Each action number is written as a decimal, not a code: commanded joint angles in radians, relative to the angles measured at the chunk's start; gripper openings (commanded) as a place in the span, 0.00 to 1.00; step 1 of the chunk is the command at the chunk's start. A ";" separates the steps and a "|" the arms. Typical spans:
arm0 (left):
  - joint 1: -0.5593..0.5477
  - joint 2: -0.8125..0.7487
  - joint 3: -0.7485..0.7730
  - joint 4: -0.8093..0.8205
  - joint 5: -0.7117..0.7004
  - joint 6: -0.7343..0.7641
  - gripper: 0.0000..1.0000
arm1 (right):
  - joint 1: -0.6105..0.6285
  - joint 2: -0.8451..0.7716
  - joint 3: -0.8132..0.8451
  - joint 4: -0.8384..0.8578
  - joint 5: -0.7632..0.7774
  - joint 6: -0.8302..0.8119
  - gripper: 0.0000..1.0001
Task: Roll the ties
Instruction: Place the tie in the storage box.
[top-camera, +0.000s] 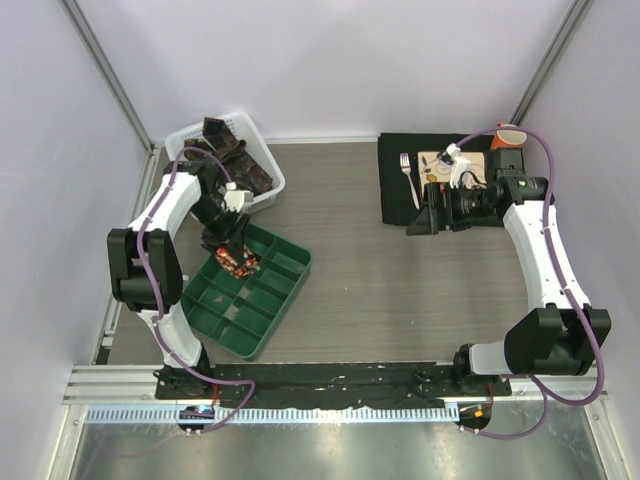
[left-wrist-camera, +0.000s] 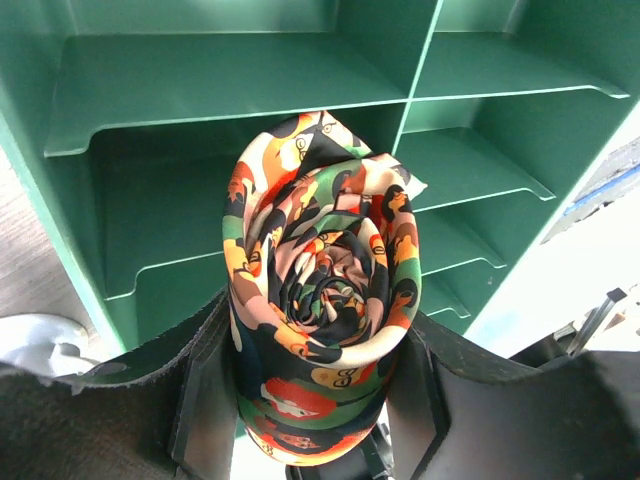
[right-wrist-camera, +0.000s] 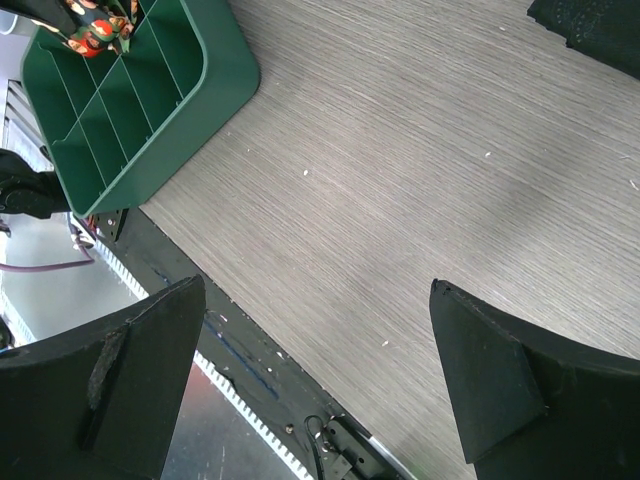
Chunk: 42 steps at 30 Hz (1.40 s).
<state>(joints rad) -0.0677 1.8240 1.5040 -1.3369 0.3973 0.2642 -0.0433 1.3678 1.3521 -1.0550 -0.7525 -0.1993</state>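
A red-orange floral tie (left-wrist-camera: 320, 290), rolled into a tight coil, is pinched between the black fingers (left-wrist-camera: 190, 400) of my left gripper (left-wrist-camera: 315, 340), which is shut on it. In the top view that gripper (top-camera: 238, 258) hangs over the far left compartments of the green divided tray (top-camera: 275, 300), the roll (top-camera: 241, 263) at its tip. The right wrist view shows the same roll (right-wrist-camera: 95, 25) above the tray (right-wrist-camera: 170, 110). Dark patterned ties (top-camera: 235, 160) lie heaped in a white basket (top-camera: 262, 190). My right gripper (top-camera: 425, 215) is open and holds nothing, its jaws wide over bare table (right-wrist-camera: 318, 285).
A black mat (top-camera: 398, 195) at the back right carries a fork (top-camera: 408, 175) and a square plate (top-camera: 436, 162), with an orange cup (top-camera: 511, 135) behind. The basket stands right behind the tray. Grey wood table runs between the arms; a metal rail (top-camera: 330, 412) lines the near edge.
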 joint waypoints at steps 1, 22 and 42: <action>-0.001 -0.003 -0.007 0.005 -0.034 -0.051 0.00 | 0.000 -0.009 0.008 0.021 0.002 0.012 1.00; -0.072 -0.043 -0.114 0.231 -0.103 -0.121 0.00 | 0.000 0.007 0.010 0.015 0.005 0.009 1.00; -0.149 -0.081 -0.356 0.582 -0.179 -0.194 0.01 | 0.000 0.010 -0.001 0.007 0.013 -0.002 1.00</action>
<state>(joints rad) -0.1913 1.7145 1.1973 -0.8688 0.2234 0.0875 -0.0433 1.3754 1.3472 -1.0557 -0.7433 -0.1997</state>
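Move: Just ahead lies the compartment for the tie, second from the far end in the storage box's left column: about 2 cm forward, 2 cm right and some 8 cm below the left hand, which already holds the rolled tie. From that hand the white mug stands roughly 15 cm left and 2 cm back, the teapot 16 cm left and 15 cm farther out, the white basket 23 cm ahead and 2 cm left. From the idle right hand, that compartment is about 43 cm left, 1 cm ahead, 20 cm lower. Easing forward a centimetre first, then sinking with growing speed, the left hand lowers the still-pinched tie roll into the green box's compartment, about 6 cm down in all, with some 2 cm forward and a little to the right. The wrist tilts about 15 degrees so the fingertips swing forward; the fingers keep their hold. ##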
